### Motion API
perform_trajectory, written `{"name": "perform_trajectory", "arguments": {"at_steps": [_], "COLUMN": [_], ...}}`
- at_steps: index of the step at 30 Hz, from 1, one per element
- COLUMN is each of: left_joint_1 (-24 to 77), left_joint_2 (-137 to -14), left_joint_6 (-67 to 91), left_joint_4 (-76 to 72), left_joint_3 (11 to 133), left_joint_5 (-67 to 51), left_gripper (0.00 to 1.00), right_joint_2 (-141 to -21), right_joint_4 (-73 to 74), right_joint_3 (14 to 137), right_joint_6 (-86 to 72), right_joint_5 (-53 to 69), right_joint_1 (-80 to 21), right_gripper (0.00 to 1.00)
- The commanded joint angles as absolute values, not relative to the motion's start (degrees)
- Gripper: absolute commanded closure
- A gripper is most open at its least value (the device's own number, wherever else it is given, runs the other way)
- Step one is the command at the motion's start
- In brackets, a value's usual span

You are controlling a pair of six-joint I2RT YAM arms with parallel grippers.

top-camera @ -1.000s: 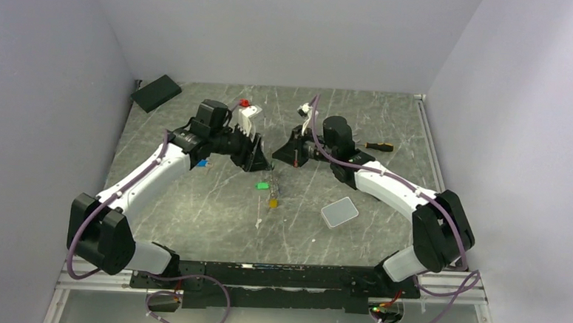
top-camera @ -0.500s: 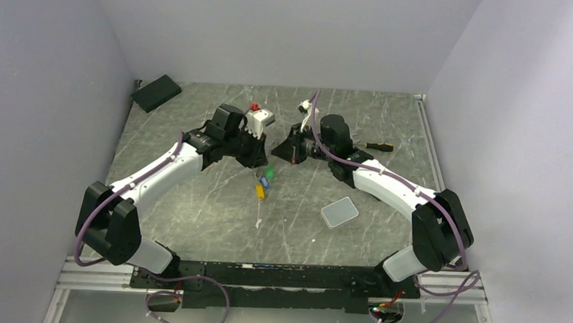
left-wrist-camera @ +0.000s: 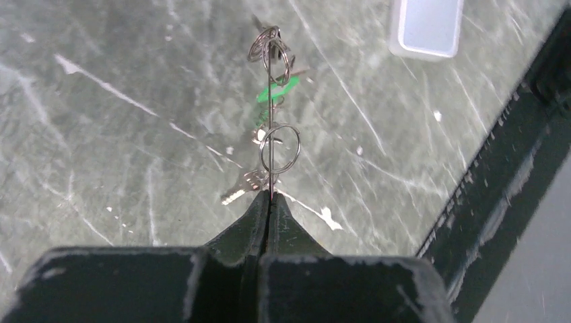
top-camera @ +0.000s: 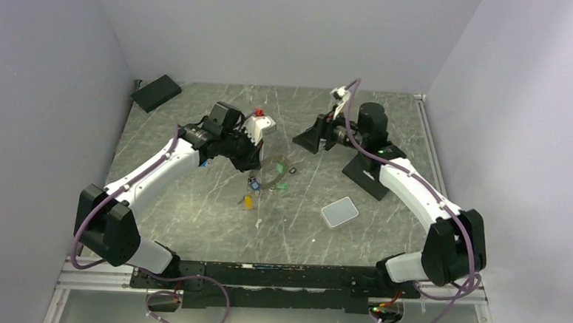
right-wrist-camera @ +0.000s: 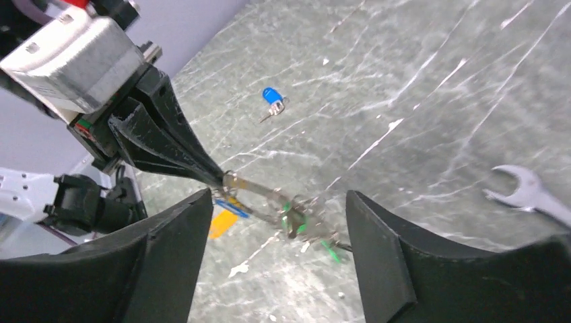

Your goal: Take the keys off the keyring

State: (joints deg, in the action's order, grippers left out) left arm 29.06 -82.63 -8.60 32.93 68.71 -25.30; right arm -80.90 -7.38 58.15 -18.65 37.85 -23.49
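Note:
My left gripper (left-wrist-camera: 270,195) is shut on the keyring (left-wrist-camera: 271,128), a thin wire ring seen edge-on in the left wrist view. Small split rings (left-wrist-camera: 279,148) and silver keys (left-wrist-camera: 239,190) hang on it, with a green tag (left-wrist-camera: 277,91). From above, the left gripper (top-camera: 257,164) holds the keyring (top-camera: 272,172) well above the table, and blue and yellow tags (top-camera: 247,201) dangle below. My right gripper (top-camera: 304,140) stands open and apart, behind and to the right of the ring. The right wrist view looks between the open right gripper (right-wrist-camera: 277,195) at the held keyring (right-wrist-camera: 262,198).
A blue-tagged key (right-wrist-camera: 271,97) lies loose on the marbled table. A silver wrench (right-wrist-camera: 532,192) lies off to the right. A grey rounded pad (top-camera: 339,212) rests near the front middle. A black block (top-camera: 156,92) sits in the back left corner.
My left gripper closed on the keyring. My right gripper opened, let go of the ring and drew back to the right and rear. The ring and its keys swung lower and nearer.

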Motion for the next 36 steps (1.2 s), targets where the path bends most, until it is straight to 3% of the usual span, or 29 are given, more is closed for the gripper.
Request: {"name": "perform_trajectory", "arguments": {"at_steps": [1, 7, 14, 23, 36], "left_joint_1": [29.26, 29.54, 32.5, 32.61, 23.16], "left_joint_2": [-78.24, -77.61, -78.25, -89.35, -109.91], "left_joint_6": [-19.67, -27.66, -30.21, -31.36, -35.79], "left_joint_4": [42.23, 55.49, 64.57, 61.51, 59.7], "left_joint_3": [73.62, 78.39, 80.34, 77.49, 87.78], "left_joint_5": [-37.34, -49.74, -59.93, -57.29, -55.2], "left_gripper": [1.0, 1.0, 1.0, 1.0, 1.0], "right_joint_2": [-75.29, -72.88, -72.32, -74.07, -72.77], "right_joint_4": [-4.47, -1.7, -0.81, -0.73, -1.21], "right_joint_3": [61.64, 60.01, 58.98, 58.53, 56.26], "right_joint_6": [-10.75, -6.11, -3.3, -2.39, -1.82], "right_joint_5": [48.02, 50.03, 49.95, 50.55, 52.86], "right_joint_1": [-20.56, -18.12, -16.55, -16.2, -15.56], "right_gripper": [0.18, 0.0, 0.0, 0.0, 0.0]}}
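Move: My left hand holds the keyring by its edge, the ring's middle about 4 cm to its right and 4 below. Clear table lies 5 cm back and 4 right of that hand, some 17 below. The yellow tag dangles 5 cm back, 2 left and 12 below it; the loose blue-tagged key lies 13 ahead and 17 left on the table. From my right hand, the keyring's middle is 4 cm back, 7 left and 11 below. Keeping its pinch on the keyring, my left hand sweeps about 13 cm back while rising some 6 cm and turning some 30 degrees clockwise. It then dips about 12 cm towards the clear table, tipping fingers down and coming forward again. My right hand, already free of the keyring, spreads fully, lifts and backs off a few cm right, then sinks slightly. ##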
